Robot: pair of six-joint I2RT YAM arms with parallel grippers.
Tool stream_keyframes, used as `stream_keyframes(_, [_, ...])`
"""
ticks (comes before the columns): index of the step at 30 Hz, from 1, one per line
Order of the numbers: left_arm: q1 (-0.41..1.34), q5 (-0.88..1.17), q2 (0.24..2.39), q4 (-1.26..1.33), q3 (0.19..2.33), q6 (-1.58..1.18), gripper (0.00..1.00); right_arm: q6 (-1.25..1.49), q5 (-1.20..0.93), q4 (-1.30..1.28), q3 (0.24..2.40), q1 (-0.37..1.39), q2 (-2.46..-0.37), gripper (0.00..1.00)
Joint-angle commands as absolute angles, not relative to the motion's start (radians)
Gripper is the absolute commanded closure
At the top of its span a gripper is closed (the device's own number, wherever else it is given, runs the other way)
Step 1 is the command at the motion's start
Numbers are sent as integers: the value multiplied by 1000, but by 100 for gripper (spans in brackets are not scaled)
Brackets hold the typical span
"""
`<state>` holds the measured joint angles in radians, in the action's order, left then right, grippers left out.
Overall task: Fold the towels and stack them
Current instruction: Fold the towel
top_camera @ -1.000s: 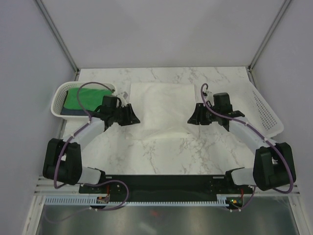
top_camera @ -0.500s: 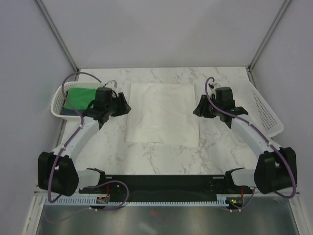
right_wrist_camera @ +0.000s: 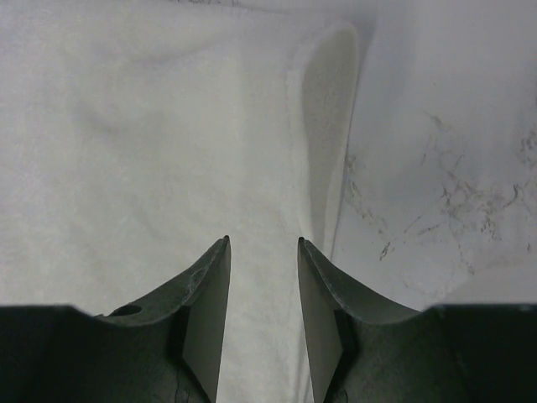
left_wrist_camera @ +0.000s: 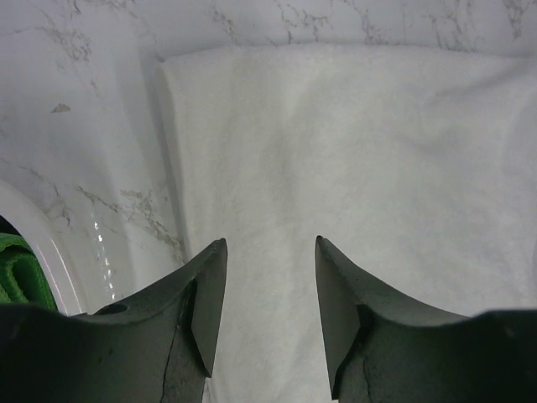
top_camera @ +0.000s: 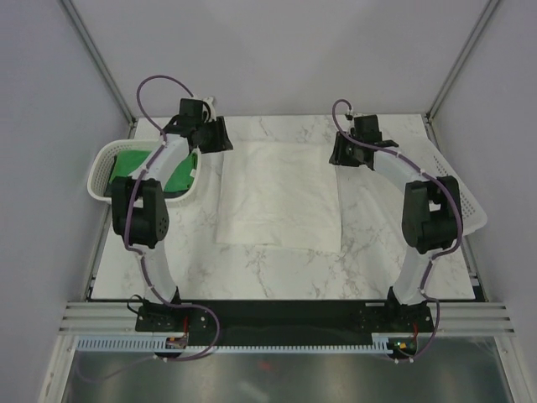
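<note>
A large white towel [top_camera: 278, 197] lies flat as a folded rectangle in the middle of the marble table. My left gripper [top_camera: 225, 138] hovers over its far left corner, open, with only cloth below its fingertips [left_wrist_camera: 270, 248]. My right gripper [top_camera: 338, 155] is over the far right corner, also open and empty [right_wrist_camera: 263, 243]. In the right wrist view the towel's right edge [right_wrist_camera: 327, 109] shows a slightly raised fold. A green towel [top_camera: 180, 172] sits in the white basket [top_camera: 101, 168] at the left, and part of it shows in the left wrist view [left_wrist_camera: 17, 273].
A second white perforated basket [top_camera: 457, 197] lies tilted at the table's right edge. The left basket's rim [left_wrist_camera: 50, 260] sits close beside my left fingers. Grey walls enclose the table at the back and on both sides.
Both arms have stretched away from their bases, moving from beside the towel's middle to its far corners. The towel's near edge has settled flat.
</note>
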<state>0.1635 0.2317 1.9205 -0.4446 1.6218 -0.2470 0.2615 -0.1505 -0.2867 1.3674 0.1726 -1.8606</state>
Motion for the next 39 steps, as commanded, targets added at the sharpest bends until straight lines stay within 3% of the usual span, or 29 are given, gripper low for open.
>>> stream_keyframes(1, [147, 305, 2005, -506, 1722, -172, 46, 210, -175, -268, 1474, 169, -1928, 55])
stream_keyframes(15, [146, 287, 2272, -529, 1954, -110, 42, 150, -167, -278, 1621, 149, -2103, 52])
stream_keyframes(39, [123, 273, 2362, -488, 2029, -137, 43, 150, -276, -247, 1720, 138, -2192, 56])
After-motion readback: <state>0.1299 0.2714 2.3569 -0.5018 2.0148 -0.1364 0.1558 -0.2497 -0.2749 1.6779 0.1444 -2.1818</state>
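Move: The far-left corner of the white towel lies about 13 cm ahead of the left hand, 2 cm to its left and some 13 cm below; the basket with the green towel stands level with this hand, about 26 cm to its left. The far-right corner lies about 14 cm ahead of the right hand, 1 cm to its right and some 8 cm below. The white basket's middle is roughly 32 cm to this hand's right and 5 cm back. Both hands close in on the white towel's far corners with fingers staying about half open: the left slants down about 9 cm and forward about 8 cm, most of the drop coming early, with a brief 1 cm lift before it sinks again. The right goes forward some 7 cm over the towel's right edge, sinking about 5 cm on the way and rising back 2 cm at the end as it turns slightly counter-clockwise, and neither hand has yet gripped the cloth. ##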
